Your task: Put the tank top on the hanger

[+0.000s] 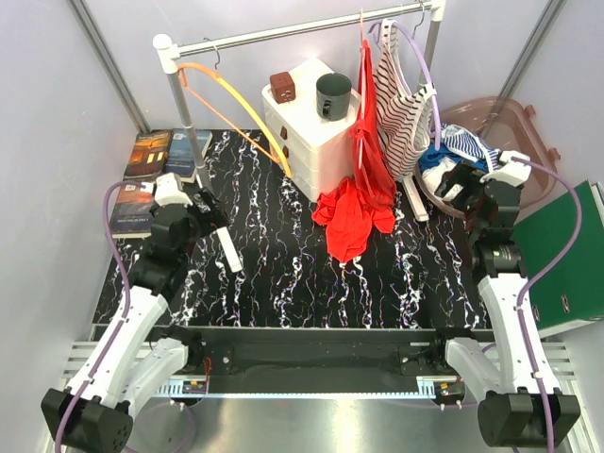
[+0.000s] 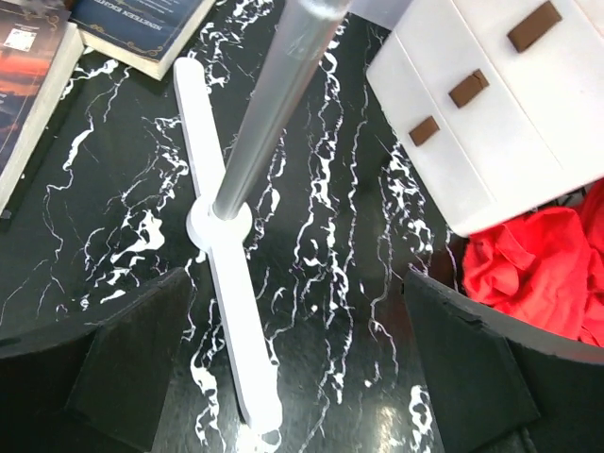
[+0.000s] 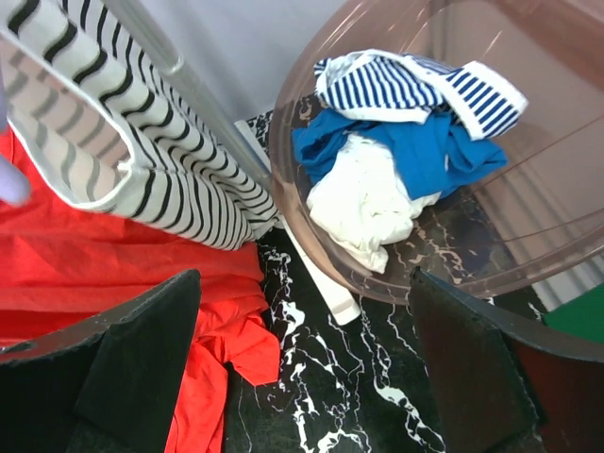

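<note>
The navy-and-white striped tank top (image 1: 469, 144) lies crumpled in a clear brownish basket (image 1: 514, 121) at the right, on blue and white cloths; the right wrist view shows it at the far side (image 3: 415, 85). The orange hanger (image 1: 232, 91) hangs from the left part of the rack rail (image 1: 283, 33), empty. My right gripper (image 1: 460, 184) is open and empty just in front of the basket (image 3: 302, 377). My left gripper (image 1: 209, 215) is open and empty, well above the table by the rack's left pole (image 2: 297, 377).
A black-and-white striped top (image 1: 401, 94) on a purple hanger and a plain red garment (image 1: 363, 189) hang from the rail's right end. White drawers (image 1: 316, 123) carry a dark cup and a brown box. Books (image 1: 151, 175) lie at the far left. A green board (image 1: 566, 255) is at the right.
</note>
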`<state>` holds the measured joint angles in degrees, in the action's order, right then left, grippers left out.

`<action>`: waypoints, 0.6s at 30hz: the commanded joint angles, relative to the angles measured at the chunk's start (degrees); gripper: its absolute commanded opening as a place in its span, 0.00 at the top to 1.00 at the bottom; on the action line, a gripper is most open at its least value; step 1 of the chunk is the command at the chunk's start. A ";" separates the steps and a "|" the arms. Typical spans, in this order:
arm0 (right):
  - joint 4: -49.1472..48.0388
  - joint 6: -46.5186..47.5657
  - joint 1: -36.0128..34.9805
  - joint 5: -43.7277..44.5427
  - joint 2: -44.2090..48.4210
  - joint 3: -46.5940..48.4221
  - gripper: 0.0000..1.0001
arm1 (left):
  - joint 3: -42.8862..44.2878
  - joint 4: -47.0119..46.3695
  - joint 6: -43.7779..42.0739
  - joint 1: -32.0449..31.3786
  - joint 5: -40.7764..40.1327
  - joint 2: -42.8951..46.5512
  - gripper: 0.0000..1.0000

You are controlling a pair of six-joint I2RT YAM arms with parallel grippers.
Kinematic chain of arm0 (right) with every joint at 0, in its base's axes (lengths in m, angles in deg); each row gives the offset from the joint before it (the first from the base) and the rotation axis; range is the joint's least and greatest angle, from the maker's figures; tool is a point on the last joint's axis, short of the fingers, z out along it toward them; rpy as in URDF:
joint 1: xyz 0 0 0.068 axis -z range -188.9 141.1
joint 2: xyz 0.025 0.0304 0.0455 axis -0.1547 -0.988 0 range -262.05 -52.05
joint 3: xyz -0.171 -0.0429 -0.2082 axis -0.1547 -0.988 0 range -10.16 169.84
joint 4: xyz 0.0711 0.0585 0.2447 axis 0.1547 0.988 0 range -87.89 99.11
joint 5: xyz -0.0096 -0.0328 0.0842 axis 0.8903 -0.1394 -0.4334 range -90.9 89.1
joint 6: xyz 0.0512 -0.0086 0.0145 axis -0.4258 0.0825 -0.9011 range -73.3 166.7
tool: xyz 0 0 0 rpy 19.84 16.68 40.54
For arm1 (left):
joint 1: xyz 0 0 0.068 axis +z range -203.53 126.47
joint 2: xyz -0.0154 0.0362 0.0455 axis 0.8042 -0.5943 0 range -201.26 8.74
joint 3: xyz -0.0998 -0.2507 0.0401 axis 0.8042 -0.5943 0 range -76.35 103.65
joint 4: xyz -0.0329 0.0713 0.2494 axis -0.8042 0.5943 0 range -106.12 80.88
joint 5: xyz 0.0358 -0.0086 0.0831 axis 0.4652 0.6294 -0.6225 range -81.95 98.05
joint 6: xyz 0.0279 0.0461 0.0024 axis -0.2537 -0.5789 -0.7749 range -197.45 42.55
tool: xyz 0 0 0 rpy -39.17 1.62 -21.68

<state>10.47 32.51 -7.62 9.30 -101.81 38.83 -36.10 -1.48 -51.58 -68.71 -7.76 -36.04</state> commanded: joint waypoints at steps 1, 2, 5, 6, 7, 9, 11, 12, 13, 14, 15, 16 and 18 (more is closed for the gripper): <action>11.56 -0.83 0.04 3.60 -2.18 8.30 0.00 | 7.46 5.65 0.77 -0.11 4.20 -0.49 0.01; 13.16 -0.92 0.04 4.73 -3.32 9.53 0.00 | 8.61 6.80 -0.19 -0.20 5.26 -1.10 0.01; 18.08 -0.92 0.04 7.10 -4.99 14.10 0.00 | 13.26 12.77 -3.79 -0.11 8.25 -2.59 0.01; 19.14 -1.18 0.04 8.08 -5.35 15.85 0.00 | 14.32 14.18 -4.68 -0.11 8.43 -2.86 0.01; 20.72 -0.75 0.13 9.22 -5.44 16.57 0.00 | 15.72 16.20 -5.64 -0.11 8.95 -2.95 0.01; 22.39 0.91 0.21 11.94 -6.49 19.10 0.00 | 16.00 16.83 -9.24 -0.11 9.83 -2.08 0.01; 25.47 1.97 1.35 12.13 -9.55 21.57 0.00 | 15.21 16.92 -11.96 -0.11 10.63 -0.85 0.01; 26.35 2.59 1.97 11.26 -11.13 24.37 0.00 | 14.86 16.83 -12.76 -0.20 10.54 -0.32 0.01; 28.18 2.68 2.84 10.03 -12.89 25.88 0.00 | 13.99 16.66 -13.29 -0.11 9.93 0.12 0.01; 28.99 2.42 4.51 7.84 -16.56 27.37 0.00 | 13.46 16.57 -13.82 -0.11 9.23 0.65 0.01; 29.52 1.98 5.13 7.13 -18.17 29.73 0.01 | 13.02 16.57 -13.83 -0.11 8.61 0.91 0.01; 29.52 1.72 5.57 6.51 -19.75 30.63 0.00 | 11.88 16.31 -13.74 -0.11 7.48 1.00 0.01; 29.17 1.28 6.80 6.50 -24.49 33.34 0.00 | 10.99 16.48 -13.83 -0.03 6.50 1.27 0.01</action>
<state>36.45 33.56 -2.88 17.41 -119.55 67.03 -23.12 15.02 -62.53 -68.71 0.11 -35.86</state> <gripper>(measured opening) 0.994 0.988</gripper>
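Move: The pile of tops in the clear bin lies about 18 cm ahead of the right hand, 10 cm to its right and some 25 cm below. The hanging striped top is about 18 cm ahead, 9 cm left and 10 cm lower; the red cloth heap lies roughly 6 cm ahead, 18 cm left and 26 cm down. From the left hand the pile is about 21 cm ahead, 64 cm right and 18 cm below. The open right hand swings about 5 cm right towards the bin, rising and tipping down; the left hand rises. ##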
